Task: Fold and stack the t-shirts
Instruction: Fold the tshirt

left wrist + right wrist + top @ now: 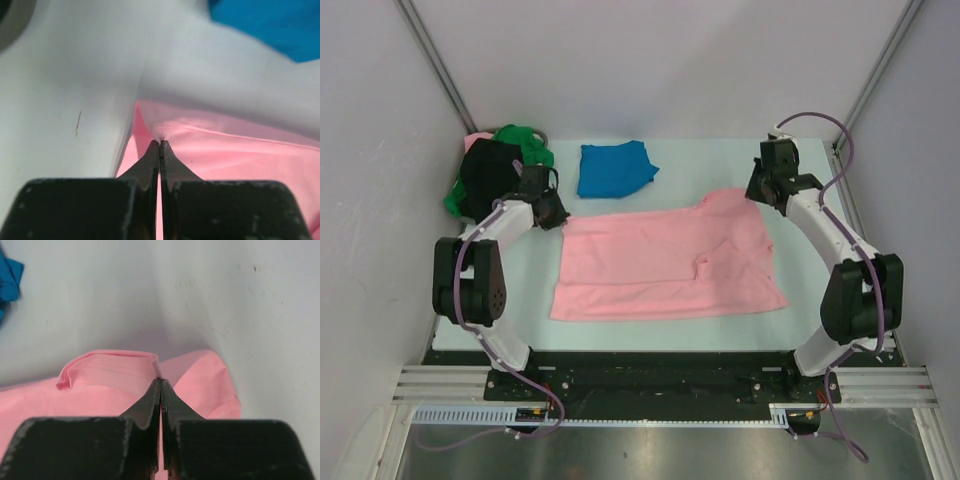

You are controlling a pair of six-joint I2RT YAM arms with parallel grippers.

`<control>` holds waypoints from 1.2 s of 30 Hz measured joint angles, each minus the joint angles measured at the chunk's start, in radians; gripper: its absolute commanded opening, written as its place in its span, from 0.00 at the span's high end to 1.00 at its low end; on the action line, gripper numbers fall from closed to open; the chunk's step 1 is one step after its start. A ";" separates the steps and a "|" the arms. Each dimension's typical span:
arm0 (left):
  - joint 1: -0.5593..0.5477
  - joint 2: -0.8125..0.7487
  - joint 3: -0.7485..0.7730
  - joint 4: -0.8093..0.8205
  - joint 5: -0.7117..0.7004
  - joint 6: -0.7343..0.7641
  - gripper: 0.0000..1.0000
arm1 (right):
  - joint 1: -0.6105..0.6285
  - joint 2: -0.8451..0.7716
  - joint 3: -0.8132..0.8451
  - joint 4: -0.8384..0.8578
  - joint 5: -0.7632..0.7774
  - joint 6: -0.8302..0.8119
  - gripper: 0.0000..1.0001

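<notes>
The light pink t-shirt [665, 262] lies spread flat across the middle of the table. My left gripper [560, 214] is at its far left corner and is shut on a pinch of the pink cloth [210, 150]. My right gripper [757, 190] is at the far right corner, shut on a raised fold of the pink cloth's edge [110, 370]. The bright blue t-shirt [615, 167] lies folded behind the pink one. The black t-shirt [488, 172] and the green t-shirt [527, 143] are heaped together in the back left corner.
White walls close in the table at the back and both sides. A grey rim [546, 134] shows behind the heap at the back left. The blue cloth [270, 22] shows at the top right of the left wrist view.
</notes>
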 measured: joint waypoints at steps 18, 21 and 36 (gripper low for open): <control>-0.032 -0.384 -0.396 0.051 -0.100 -0.133 1.00 | 0.185 -0.610 -0.460 -0.200 0.126 0.122 1.00; -0.034 -0.407 -0.423 0.044 -0.119 -0.141 1.00 | 0.256 -0.675 -0.502 -0.264 0.158 0.182 1.00; -0.060 -0.761 -0.685 -0.018 -0.069 -0.299 0.19 | 0.462 -0.800 -0.537 -0.439 0.415 0.438 0.00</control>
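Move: Both shut grippers already hold the pink tshirt's lifted far edge, the left about 7 cm above the table and the right about 15. The tshirt's near-left corner lies some 29 cm straight back from the left hand. From the right hand, its near-right corner is about 30 cm back and 9 right. The blue folded shirt lies about 23 cm ahead and 13 right of the left hand, and the laundry basket about 15 ahead and 18 left of that hand. Both hands draw the held far edge back towards the bases, over the tshirt's near part: the right some 24 cm, steadily and nearly level, the left about 17 cm, slowing almost to a halt midway and then going on back and down a few centimetres. As the pull finishes both grippers spring wide open and let go of the cloth, the left low over the left end and beginning to rise, the right still well above the right end. ##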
